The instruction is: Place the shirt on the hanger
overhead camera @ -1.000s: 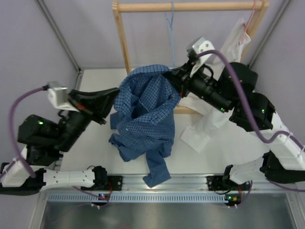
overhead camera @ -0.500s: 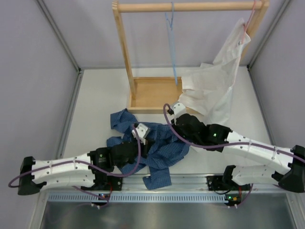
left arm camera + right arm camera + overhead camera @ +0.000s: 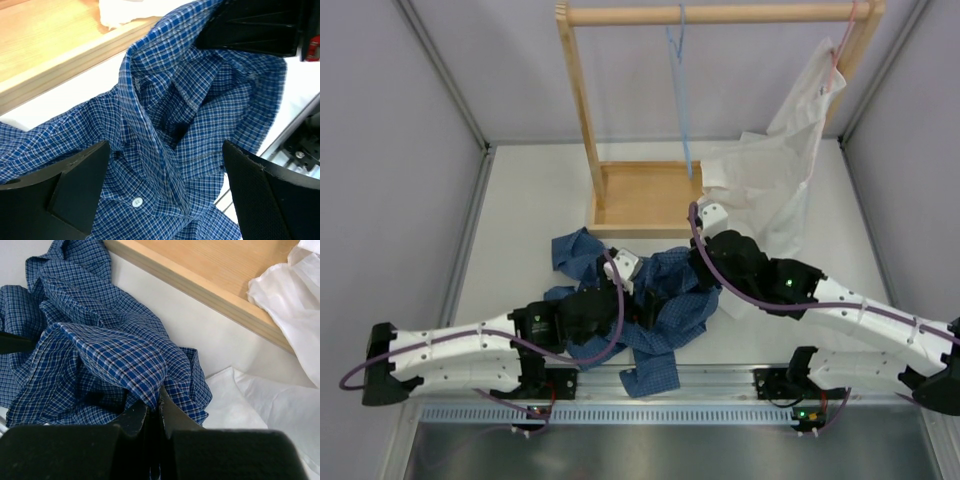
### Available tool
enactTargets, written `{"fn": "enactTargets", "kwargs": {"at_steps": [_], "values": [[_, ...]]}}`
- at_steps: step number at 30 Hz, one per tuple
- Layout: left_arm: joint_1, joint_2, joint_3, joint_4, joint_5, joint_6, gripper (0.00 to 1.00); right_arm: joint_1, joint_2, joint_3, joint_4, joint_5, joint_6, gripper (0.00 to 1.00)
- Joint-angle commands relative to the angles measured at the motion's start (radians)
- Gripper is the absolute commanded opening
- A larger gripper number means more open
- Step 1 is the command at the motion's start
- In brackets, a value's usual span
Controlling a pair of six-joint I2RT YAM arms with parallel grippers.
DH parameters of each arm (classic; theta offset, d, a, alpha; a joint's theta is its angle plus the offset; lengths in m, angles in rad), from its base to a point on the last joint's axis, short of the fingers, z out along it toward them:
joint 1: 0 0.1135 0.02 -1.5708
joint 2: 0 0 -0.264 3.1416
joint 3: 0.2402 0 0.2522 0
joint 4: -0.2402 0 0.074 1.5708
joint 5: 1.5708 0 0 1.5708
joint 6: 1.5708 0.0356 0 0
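The blue checked shirt (image 3: 672,312) lies crumpled on the table in front of the rack's base. My left gripper (image 3: 640,300) hovers over its middle, open. In the left wrist view its fingers (image 3: 75,192) stand wide apart over the button placket (image 3: 165,150), holding nothing. My right gripper (image 3: 693,268) is at the shirt's far right edge. In the right wrist view it (image 3: 154,407) is shut on a raised fold of the shirt (image 3: 115,357). The light blue hanger (image 3: 682,95) hangs bare from the wooden rod.
A wooden rack with a top rod (image 3: 720,14) and a flat base (image 3: 640,195) stands at the back. A white shirt (image 3: 770,180) droops from a pink hanger (image 3: 840,50) onto the table right of my right gripper. A metal rail (image 3: 670,385) runs along the near edge.
Both arms came down from holding the shirt up, and it now lies on the table. The left gripper has opened and let go; the right stays shut on the fabric.
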State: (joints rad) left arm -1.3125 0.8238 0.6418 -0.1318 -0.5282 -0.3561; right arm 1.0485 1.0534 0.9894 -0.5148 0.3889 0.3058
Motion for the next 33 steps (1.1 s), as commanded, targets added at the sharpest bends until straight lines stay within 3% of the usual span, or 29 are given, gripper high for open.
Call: {"fn": "enactTargets", "kwargs": {"at_steps": [1, 4, 5, 8, 9, 11, 13, 15, 16, 17, 18, 25, 28, 33], "values": [[0.027, 0.066, 0.084, -0.069, -0.036, -0.001, 0.95, -0.015, -0.032, 0.048, 0.062, -0.021, -0.013, 0.00], [0.080, 0.141, 0.101, -0.083, -0.027, -0.032, 0.79, -0.015, -0.024, 0.051, 0.062, -0.033, -0.017, 0.00], [0.097, 0.152, 0.098, -0.081, 0.002, -0.040, 0.66, -0.015, -0.024, 0.051, 0.062, -0.036, -0.017, 0.00], [0.151, 0.176, 0.088, -0.081, 0.048, -0.063, 0.45, -0.015, -0.030, 0.049, 0.062, -0.035, -0.025, 0.00], [0.163, 0.176, 0.079, -0.069, 0.060, -0.064, 0.33, -0.015, -0.033, 0.045, 0.062, -0.033, -0.027, 0.00], [0.167, 0.170, 0.070, -0.055, 0.082, -0.066, 0.28, -0.016, -0.032, 0.045, 0.062, -0.032, -0.025, 0.00], [0.167, 0.163, 0.071, -0.051, 0.077, -0.076, 0.01, -0.019, -0.029, 0.043, 0.062, -0.022, -0.019, 0.00], [0.167, 0.153, 0.078, -0.058, 0.073, -0.084, 0.00, -0.024, -0.035, 0.040, 0.064, -0.021, -0.016, 0.04], [0.167, 0.144, 0.082, -0.066, 0.068, -0.095, 0.00, -0.024, -0.041, 0.038, 0.067, -0.021, -0.013, 0.21], [0.167, 0.140, 0.093, -0.087, 0.059, -0.102, 0.00, -0.024, -0.050, 0.038, 0.071, -0.024, -0.013, 0.55], [0.167, 0.137, 0.097, -0.098, 0.041, -0.110, 0.00, -0.024, -0.073, 0.040, 0.075, -0.039, -0.011, 0.62], [0.167, 0.101, 0.087, -0.112, 0.036, -0.217, 0.00, -0.025, -0.124, 0.208, -0.027, 0.037, -0.045, 0.75], [0.167, 0.083, 0.055, -0.098, 0.054, -0.254, 0.00, -0.063, -0.076, 0.352, -0.105, 0.087, -0.068, 0.75], [0.167, 0.051, 0.021, -0.094, 0.083, -0.271, 0.00, -0.172, 0.066, 0.585, -0.171, -0.019, -0.112, 0.72]]}}
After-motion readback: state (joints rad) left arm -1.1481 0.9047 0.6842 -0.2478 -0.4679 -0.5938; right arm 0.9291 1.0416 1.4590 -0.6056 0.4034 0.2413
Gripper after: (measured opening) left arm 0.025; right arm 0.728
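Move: The shirt fold I want with my open left hand lies about 4 cm ahead of it, 1 cm to its left and 4 cm below. From that hand my right hand's grip on the same shirt is about 10 cm to the right and 5 cm ahead, and the rack's front edge some 16 cm ahead, 3 cm right. From my right hand the fold lies about 10 cm left and 2 cm back, slightly lower; the white cloth's lower part is about 12 cm right, level with it fore and aft. I reach my left hand forward and down about 5 cm onto the raised shirt fold, shutting the fingers on it while my right hand still holds its part. Then, keeping that pinch, I ease the left hand up slightly, tipping its fingers down and turning it counter-clockwise about 10 degrees. My right fingers open, let go and rise some 19 cm, drifting forward and right late on, fingertips tilting up. ##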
